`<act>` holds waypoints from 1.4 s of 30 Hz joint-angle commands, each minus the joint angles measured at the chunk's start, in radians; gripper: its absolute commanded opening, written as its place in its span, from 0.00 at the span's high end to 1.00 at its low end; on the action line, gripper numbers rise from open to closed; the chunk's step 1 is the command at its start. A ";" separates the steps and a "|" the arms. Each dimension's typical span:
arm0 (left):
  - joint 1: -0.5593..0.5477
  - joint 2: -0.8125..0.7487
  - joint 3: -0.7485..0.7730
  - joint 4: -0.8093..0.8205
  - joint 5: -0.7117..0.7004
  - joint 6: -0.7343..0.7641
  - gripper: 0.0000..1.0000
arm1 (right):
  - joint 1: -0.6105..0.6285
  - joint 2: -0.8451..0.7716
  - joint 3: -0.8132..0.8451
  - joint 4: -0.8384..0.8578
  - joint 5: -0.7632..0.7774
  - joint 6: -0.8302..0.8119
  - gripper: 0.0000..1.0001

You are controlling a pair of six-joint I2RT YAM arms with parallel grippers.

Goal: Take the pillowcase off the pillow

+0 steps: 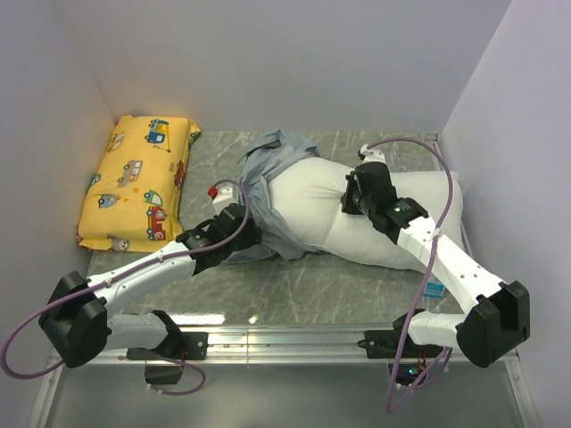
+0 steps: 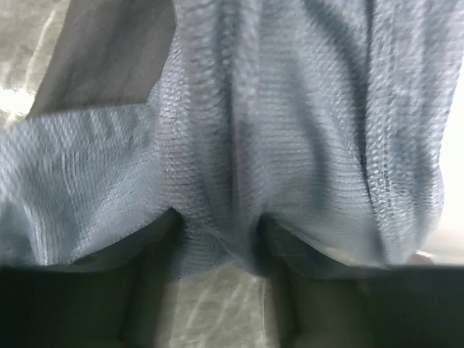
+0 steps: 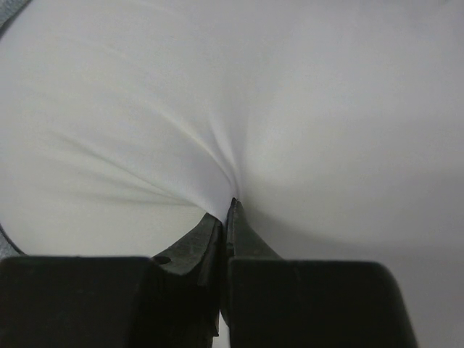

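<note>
The plain white pillow (image 1: 312,209) lies across the middle and right of the table. The blue-grey pillowcase (image 1: 268,174) is bunched round its left end. My left gripper (image 1: 245,236) sits at the near left edge of that bunched cloth. In the left wrist view the pillowcase (image 2: 290,130) drapes over the fingertips, a fold hanging down between the parted jaws of the left gripper (image 2: 217,246), with bare table showing below it. My right gripper (image 1: 351,198) rests on top of the pillow; up close, the right gripper (image 3: 228,206) is shut, pinching a pucker of the pillow (image 3: 254,87) skin.
A yellow vehicle-print cushion (image 1: 138,183) lies at the far left against the wall. White walls close in the left, back and right sides. A small blue tag (image 1: 434,289) shows near the right arm. The marbled table (image 1: 339,285) runs to a metal rail at the near edge.
</note>
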 commanded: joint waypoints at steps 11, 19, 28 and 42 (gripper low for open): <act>0.248 -0.109 -0.158 0.007 0.019 -0.066 1.00 | -0.080 -0.016 0.064 -0.020 0.097 -0.010 1.00; 0.443 -0.114 -0.194 0.052 -0.006 -0.064 1.00 | -0.144 -0.086 0.083 -0.033 0.034 -0.003 1.00; 0.444 -0.073 -0.232 0.170 0.099 -0.021 0.99 | -0.064 -0.093 0.036 0.001 -0.100 -0.067 0.80; 0.418 -0.062 -0.201 0.193 0.114 -0.006 0.99 | 0.448 0.157 0.215 0.003 0.233 -0.285 0.05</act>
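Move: The left fingers are straddling a fold of the pillowcase, right at the tips and about 1 cm below them. The pillow's middle lies some 28 cm to that hand's right and 5 cm ahead. The yellow cushion is roughly 30 cm to its left and 13 cm ahead, 8 cm lower. The right hand still pinches the pillow's top, with the pillow's middle about 6 cm to its right, 3 cm back and 5 cm below; the pillowcase fold is some 24 cm to its left and 8 cm back. Leftward, after shutting on the fold, the left hand drags the pillowcase about 12 cm away from the pillow, edging forward, turning some 20 degrees counter-clockwise, then sinking 5 cm. The right hand keeps its pinch on the pillow against this, pulls it 3 cm right, then opens wide and swings 15 cm left and somewhat back, rising, towards the pillowcase. ##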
